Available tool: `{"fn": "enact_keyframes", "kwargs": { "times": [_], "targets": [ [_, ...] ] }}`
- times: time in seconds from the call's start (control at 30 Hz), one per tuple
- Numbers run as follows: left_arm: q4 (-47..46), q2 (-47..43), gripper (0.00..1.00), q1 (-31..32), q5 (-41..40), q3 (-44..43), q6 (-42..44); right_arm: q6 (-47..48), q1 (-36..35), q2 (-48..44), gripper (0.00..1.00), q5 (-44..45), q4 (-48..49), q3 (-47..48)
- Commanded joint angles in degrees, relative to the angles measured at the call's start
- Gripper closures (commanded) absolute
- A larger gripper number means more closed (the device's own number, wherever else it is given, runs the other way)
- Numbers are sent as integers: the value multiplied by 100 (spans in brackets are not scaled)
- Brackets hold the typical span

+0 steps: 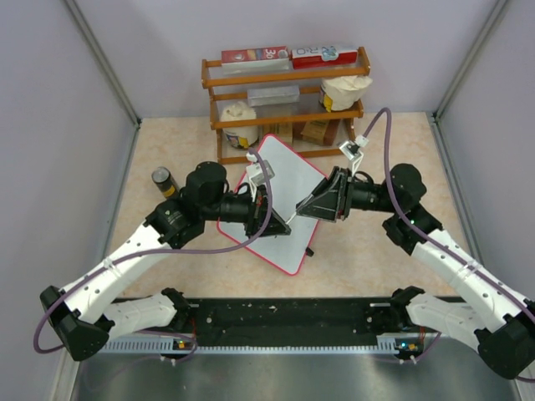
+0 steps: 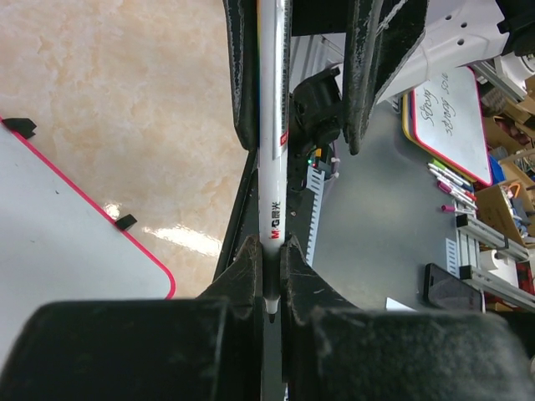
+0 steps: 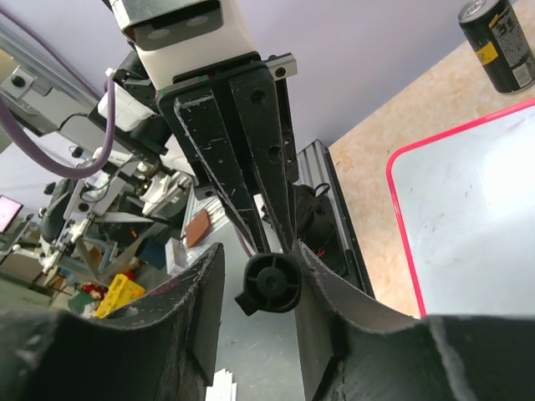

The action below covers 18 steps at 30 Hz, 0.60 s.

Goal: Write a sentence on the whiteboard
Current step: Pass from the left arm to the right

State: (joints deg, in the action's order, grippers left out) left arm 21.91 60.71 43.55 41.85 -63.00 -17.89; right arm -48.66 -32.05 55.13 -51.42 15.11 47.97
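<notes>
The whiteboard (image 1: 288,180), white with a thin red frame, lies tilted at the table's middle; its corners also show as whiteboard (image 2: 67,234) and whiteboard (image 3: 468,225). No sentence shows on its face. My left gripper (image 1: 280,219) (image 2: 269,246) is shut on a white marker (image 2: 272,150), holding it aslant above the board's near part, its cap end higher. My right gripper (image 1: 299,213) (image 3: 259,259) faces it, jaws on either side of the marker's black cap (image 3: 272,282). One pad touches the cap and a gap remains at the other.
A wooden rack (image 1: 284,92) with boxes and jars stands behind the board. A black can (image 1: 161,180) (image 3: 499,42) sits on the table at the left. The arms' black base rail (image 1: 284,313) runs along the near edge.
</notes>
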Motion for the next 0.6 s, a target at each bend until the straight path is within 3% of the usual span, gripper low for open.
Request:
{"fn": "enact_keyframes", "kwargs": {
  "times": [0.0, 0.03, 0.1, 0.13, 0.17, 0.3, 0.37, 0.47, 0.57],
  "targets": [
    [-512, 46, 100, 4, 166, 69, -118, 111, -64, 68, 65, -114, 141, 55],
    [-530, 81, 100, 13, 183, 60, -136, 120, -64, 85, 77, -123, 150, 46],
    [-530, 99, 100, 31, 192, 51, -145, 129, -73, 103, 85, -149, 123, 55],
    [-530, 99, 100, 31, 175, 60, -136, 147, -73, 103, 96, -158, 132, 55],
    [-530, 99, 100, 31, 166, 60, -118, 164, -64, 94, 100, -141, 54, 64],
    [-451, 47, 100, 31, 26, 51, -83, 400, -64, 6, 100, 26, -183, 99],
    [-302, 20, 82, 31, -149, 8, -22, 524, -73, -46, 100, 131, -368, 125],
    [-144, -94, 41, 31, -456, -98, 31, 814, -73, -178, 100, 570, -877, 204],
    [-274, -305, 27, 31, -782, 24, -48, 1192, -64, -371, 100, 1492, -1737, 336]
  ]
}}
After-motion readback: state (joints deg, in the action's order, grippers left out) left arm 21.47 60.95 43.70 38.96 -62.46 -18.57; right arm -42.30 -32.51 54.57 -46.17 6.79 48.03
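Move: The marker slants up and forward from the left fingers, which hold it near the nib. Its middle is about 3 cm ahead of, 3 cm right of and 3 cm above the left hand. The right fingers already straddle its upper part, its middle only about 1 cm back, 1 cm left and 1 cm below them. From the right hand, the left fingertips are roughly 3 cm back, 3 cm left and 4 cm below; the whiteboard's middle lies some 10 cm ahead, 6 cm left and 25 cm below. The marker's upper barrel is pinched by the right fingers as they close from about a third open, while the left still grips near the nib. Only then does the left hand open well past halfway, letting go almost in place and edging barely 1 cm forward. The right hand keeps its grip, sinking some 2.5 cm and drifting about 1 cm forward. ##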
